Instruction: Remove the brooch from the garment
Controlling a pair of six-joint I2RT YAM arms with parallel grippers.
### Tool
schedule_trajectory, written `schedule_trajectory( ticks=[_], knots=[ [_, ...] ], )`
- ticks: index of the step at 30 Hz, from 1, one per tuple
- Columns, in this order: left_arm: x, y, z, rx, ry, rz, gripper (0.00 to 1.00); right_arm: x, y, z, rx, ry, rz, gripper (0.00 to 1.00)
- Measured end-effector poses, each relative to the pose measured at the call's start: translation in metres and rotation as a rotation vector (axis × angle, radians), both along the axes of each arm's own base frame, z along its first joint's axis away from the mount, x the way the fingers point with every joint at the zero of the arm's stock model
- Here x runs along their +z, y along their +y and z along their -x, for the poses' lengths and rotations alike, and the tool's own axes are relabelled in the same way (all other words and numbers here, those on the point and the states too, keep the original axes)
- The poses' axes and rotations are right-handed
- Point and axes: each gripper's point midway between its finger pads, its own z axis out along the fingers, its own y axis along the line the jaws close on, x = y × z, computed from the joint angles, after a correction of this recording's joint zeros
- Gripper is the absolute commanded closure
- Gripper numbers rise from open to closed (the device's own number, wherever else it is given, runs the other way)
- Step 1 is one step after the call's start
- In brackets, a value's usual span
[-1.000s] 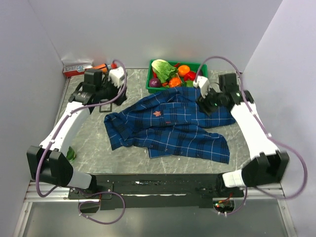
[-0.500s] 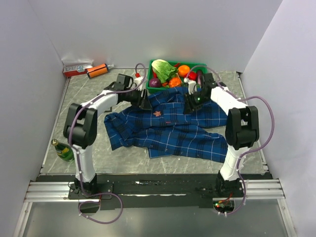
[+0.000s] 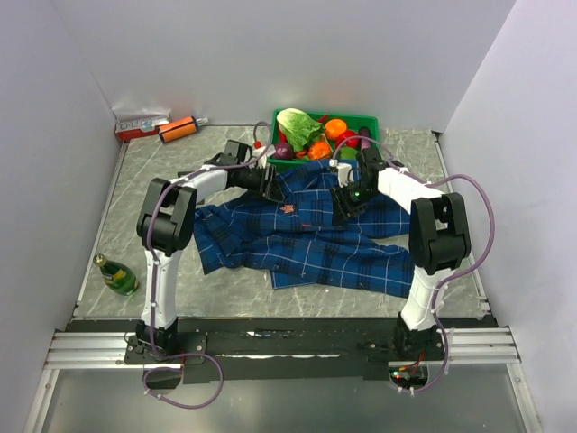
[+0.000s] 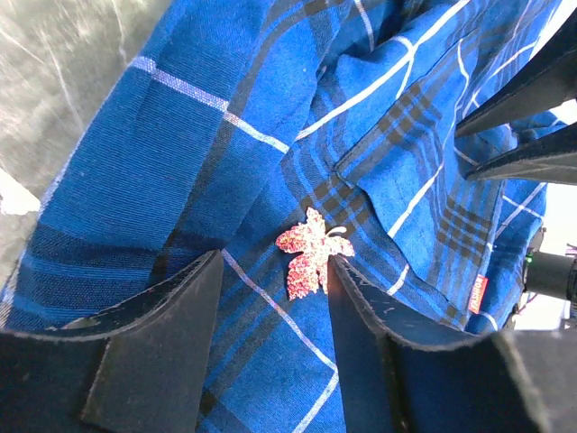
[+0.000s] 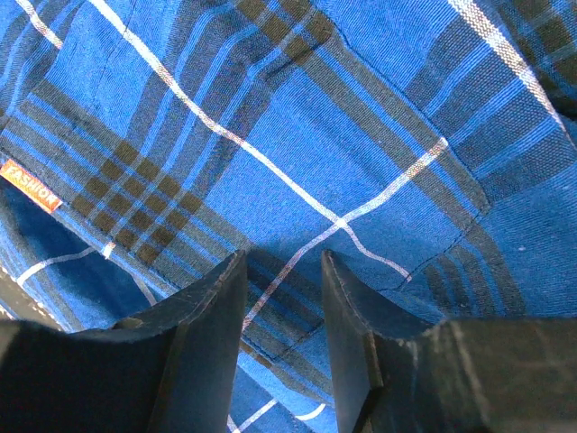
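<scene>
The garment [image 3: 315, 253], a dark blue plaid shirt, lies spread on the table. The brooch [image 3: 287, 208], a small pinkish-gold leaf shape, is pinned near the shirt's upper middle. In the left wrist view the brooch [image 4: 309, 254] sits just past my left gripper [image 4: 275, 262], against its right fingertip. That gripper is open, low over the garment [image 4: 180, 135]. My right gripper [image 5: 281, 260] is open over plaid fabric [image 5: 361, 135], with nothing gripped. From above, the left gripper [image 3: 273, 188] and right gripper [image 3: 341, 209] flank the brooch.
A green basket [image 3: 365, 122] of vegetables stands just behind the shirt. A green bottle [image 3: 117, 273] lies at the left edge. An orange cylinder [image 3: 180, 129] and a red-white box [image 3: 141, 124] sit at the back left. A red tag [image 4: 477, 292] is sewn on the shirt.
Both arms have swung in from higher up and come down onto the shirt on either side of the brooch. Both pairs of jaws have narrowed a little.
</scene>
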Motion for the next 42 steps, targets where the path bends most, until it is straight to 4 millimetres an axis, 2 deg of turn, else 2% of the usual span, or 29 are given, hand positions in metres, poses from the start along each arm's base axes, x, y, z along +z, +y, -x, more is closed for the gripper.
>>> schedule_trajectory(
  ticks=[5, 11, 16, 18, 19, 20, 21, 25, 28, 33, 36, 37, 39, 40, 42],
  knots=[
    [-0.002, -0.005, 0.006, -0.021, 0.015, 0.009, 0.55, -0.002, 0.001, -0.002, 0.000, 0.006, 0.000, 0.53],
    [0.002, -0.022, 0.021, -0.079, 0.025, 0.034, 0.56, -0.006, 0.001, -0.003, -0.001, 0.016, 0.001, 0.53],
    [0.001, -0.030, 0.028, -0.099, 0.027, 0.031, 0.73, -0.009, 0.001, -0.003, 0.000, 0.026, 0.002, 0.52],
    [0.000, -0.030, 0.028, -0.100, 0.026, 0.028, 0.72, -0.010, 0.001, -0.003, 0.000, 0.031, 0.003, 0.52],
    [-0.002, -0.030, 0.028, -0.098, 0.027, 0.025, 0.62, -0.011, 0.001, -0.003, 0.000, 0.031, 0.003, 0.52],
    [-0.003, -0.029, 0.027, -0.096, 0.027, 0.021, 0.58, -0.011, 0.001, -0.003, 0.000, 0.031, 0.003, 0.51],
    [-0.005, -0.028, 0.026, -0.088, 0.027, 0.010, 0.59, -0.011, 0.001, -0.003, 0.000, 0.031, 0.003, 0.52],
    [-0.016, -0.022, 0.025, -0.062, 0.042, -0.046, 0.74, -0.011, 0.001, -0.003, -0.002, 0.032, 0.002, 0.51],
    [-0.022, -0.018, 0.025, -0.055, 0.043, -0.075, 0.74, -0.010, 0.001, -0.003, -0.004, 0.033, 0.001, 0.51],
    [-0.024, -0.016, 0.028, -0.056, 0.058, -0.090, 0.68, -0.010, 0.002, -0.003, -0.008, 0.032, 0.000, 0.51],
    [-0.022, -0.018, 0.032, -0.071, 0.071, -0.071, 0.52, -0.010, 0.002, -0.004, -0.009, 0.031, 0.000, 0.51],
    [-0.020, -0.019, 0.034, -0.078, 0.078, -0.060, 0.52, -0.010, 0.002, -0.004, -0.009, 0.032, 0.000, 0.51],
    [-0.018, -0.022, 0.036, -0.085, 0.087, -0.046, 0.60, -0.010, 0.002, -0.004, -0.011, 0.032, -0.001, 0.51],
    [-0.018, -0.022, 0.037, -0.087, 0.088, -0.045, 0.75, -0.010, 0.002, -0.004, -0.011, 0.033, -0.001, 0.51],
    [-0.019, -0.023, 0.037, -0.088, 0.091, -0.045, 0.86, -0.010, 0.002, -0.003, -0.009, 0.033, -0.001, 0.51]
  ],
)
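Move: The leaf-shaped brooch lies just off the left fingertips, about 3 cm to the right, 2 cm back and roughly 3 cm lower. Beyond it the little red tag on the pocket edge sits some 7 cm to the left hand's right and 6 cm back, also 3 cm lower. The right hand, over the pocket cloth, has the brooch about 12 cm to its left, 3 cm ahead and 2 cm down. The left hand draws back and to its right across the shirt towards the brooch, about 3 cm each way with the jaws narrowing, then dips some 2 cm while easing slightly left and works back another centimetre, briefly reopening before the fingertips narrow again over the brooch, touching it. The right hand sinks about 1 cm onto the pocket cloth, fingers half open, and stays there while the left works. ##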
